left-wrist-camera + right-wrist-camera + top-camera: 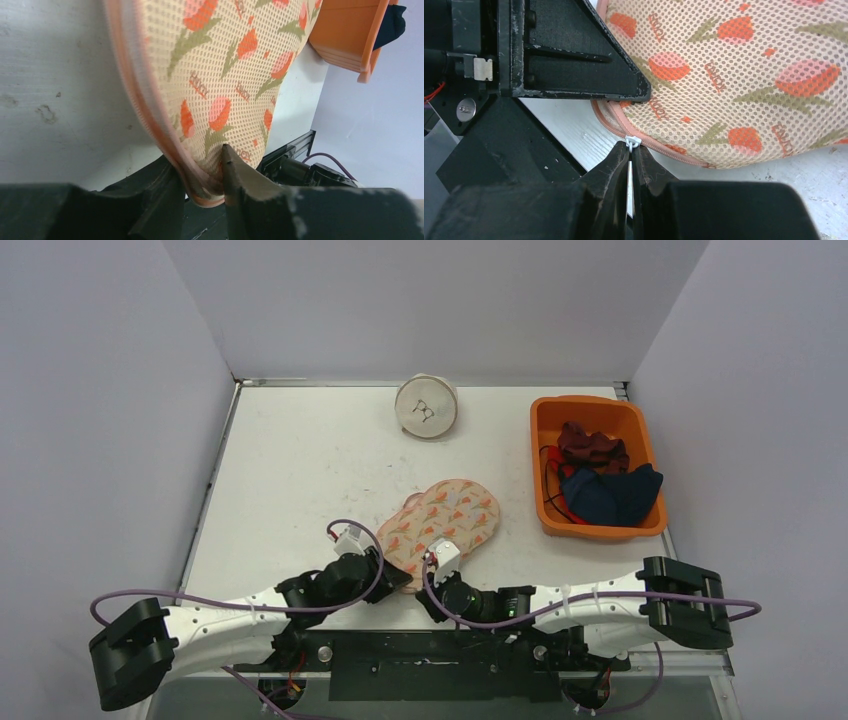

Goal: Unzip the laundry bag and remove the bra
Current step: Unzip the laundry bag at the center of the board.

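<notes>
The laundry bag (445, 518), a peach mesh pouch printed with orange tulips, lies near the table's front edge. My left gripper (395, 578) pinches the bag's near, pink-trimmed zip edge (200, 185) between its fingers (202, 165). My right gripper (630, 148) is shut on the small white zipper pull (632, 141) at the bag's seam (674, 150), close beside the left gripper's finger (574, 65). In the top view my right gripper (432, 580) sits just right of the left one. The bra is hidden.
An orange bin (545, 440) holding dark red and navy clothes stands at the right; its corner (350, 35) shows in the left wrist view. A white round case (426, 406) stands at the back middle. The black base rail runs just in front of both grippers.
</notes>
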{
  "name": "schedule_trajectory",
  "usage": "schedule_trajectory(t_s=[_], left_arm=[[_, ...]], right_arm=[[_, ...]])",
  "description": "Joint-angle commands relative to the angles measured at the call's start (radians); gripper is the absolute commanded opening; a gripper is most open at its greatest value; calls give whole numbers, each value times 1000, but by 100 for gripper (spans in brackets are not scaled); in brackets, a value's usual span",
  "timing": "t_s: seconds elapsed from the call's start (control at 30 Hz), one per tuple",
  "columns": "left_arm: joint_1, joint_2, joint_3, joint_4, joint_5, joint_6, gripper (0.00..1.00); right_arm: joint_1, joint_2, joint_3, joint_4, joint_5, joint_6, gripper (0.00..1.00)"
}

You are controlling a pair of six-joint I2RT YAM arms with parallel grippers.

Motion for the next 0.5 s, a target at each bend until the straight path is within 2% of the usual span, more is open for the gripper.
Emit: schedule_trajectory(t_s=[0.0,0.23,0.47], left_arm=[[-2,-19,48,-24,-68,-4,24],[-2,2,48,-49,-91,-30,0],[-1,-13,49,-88,-119,-51,0]], right_arm=[[-2,-11,53,-21,-16,20,5],[-1,-34,33,-59,-4,48,5],[-5,-58,-13,-64,7,67,5]])
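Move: The laundry bag's near end already lies between the left gripper's half-open fingers, practically at its hand point. From that hand, the white zipper pull is about 5 cm back and 3 cm to the right at much the same height, and the bag's middle is some 9 cm ahead, 6 cm right and 3 cm lower. The right gripper already has the zipper pull at its hand point; the bag's near end is roughly 5 cm ahead and 3 cm left of it. Close the left fingers fully on the bag's near end and pinch it by its zip edge, holding the hand almost in place with barely 0.5 cm of drift forward and up. Keep the right gripper shut on the white zipper pull and ease it less than 1 cm back and to the right. ##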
